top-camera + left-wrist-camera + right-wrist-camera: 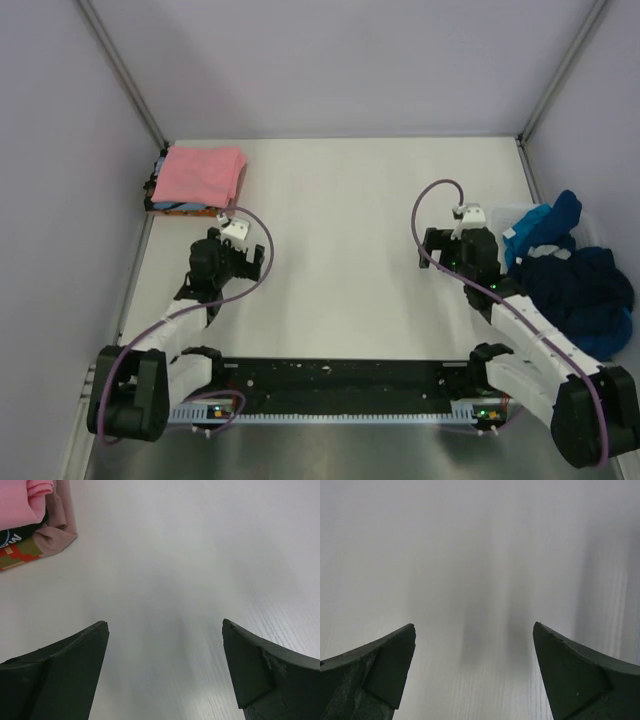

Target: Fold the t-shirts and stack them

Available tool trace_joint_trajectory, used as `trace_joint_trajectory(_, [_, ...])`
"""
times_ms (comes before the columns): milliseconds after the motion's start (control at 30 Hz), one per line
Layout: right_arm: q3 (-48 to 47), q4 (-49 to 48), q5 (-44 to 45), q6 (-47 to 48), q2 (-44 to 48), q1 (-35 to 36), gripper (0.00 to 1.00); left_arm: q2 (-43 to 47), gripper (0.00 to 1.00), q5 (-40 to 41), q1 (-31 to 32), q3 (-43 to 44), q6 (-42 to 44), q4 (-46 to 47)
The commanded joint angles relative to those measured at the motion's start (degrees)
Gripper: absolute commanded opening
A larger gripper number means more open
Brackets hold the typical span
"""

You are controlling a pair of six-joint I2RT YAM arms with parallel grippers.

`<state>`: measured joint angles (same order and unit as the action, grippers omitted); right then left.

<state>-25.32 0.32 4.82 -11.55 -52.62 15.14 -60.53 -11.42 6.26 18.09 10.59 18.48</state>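
A stack of folded t-shirts (pixel 200 178) lies in the far left corner of the white table, a pink one on top. Its edge shows in the left wrist view as pink, dark and orange layers (pixel 27 522). Unfolded t-shirts, a dark navy one (pixel 585 295) and a blue one (pixel 545 228), are heaped in a basket at the right edge. My left gripper (pixel 243 262) hovers just in front of the stack, open and empty (pixel 165 630). My right gripper (pixel 452 252) stands left of the basket, open and empty over bare table (pixel 474 630).
The white basket (pixel 590 232) sits against the right wall. Grey walls close in the table on the left, back and right. The arm bases and a black rail (pixel 340 385) line the near edge.
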Motion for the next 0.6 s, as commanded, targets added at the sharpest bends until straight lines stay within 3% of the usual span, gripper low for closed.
trace_joint_trajectory(0, [0.9,-2.4,1.1,0.1,1.0,-0.5,0.99,-1.0,0.99,0.7,-0.2,1.2,-0.7,2.4])
trace_joint_trajectory(400, [-2.1,-7.4,1.1,-5.0,10.0,-2.1,0.99,-1.6,0.99,1.0,-0.2,1.7,-0.2,1.9])
trace_joint_trajectory(567, [-19.6,11.7,14.5,-7.5,0.8,-12.8,0.93,-2.0,0.99,-3.7,-0.2,4.3,5.0,-3.9])
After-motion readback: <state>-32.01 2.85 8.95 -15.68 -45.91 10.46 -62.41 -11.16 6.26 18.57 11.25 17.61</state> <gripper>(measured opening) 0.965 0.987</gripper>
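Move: The heap of blue t-shirts in the white bin lies about 28 cm to the right of the right hand, some 4 cm back and slightly lower. The bin's near wall stands only about 14 cm to the hand's right and 3 cm back. A teal t-shirt at the heap's near far-side corner is roughly 20 cm right and 4 cm ahead. From the left hand the heap is some 68 cm to the right, 3 cm back. The blue heap in the bin is what the right hand starts for: nearly still at first, the hand then lifts almost straight up by about 8 cm, and late in the lift it begins swinging right towards the bin, with a little forward. The fingers tip up and turn clockwise by some 10 degrees; they stay wide open and touch nothing. ##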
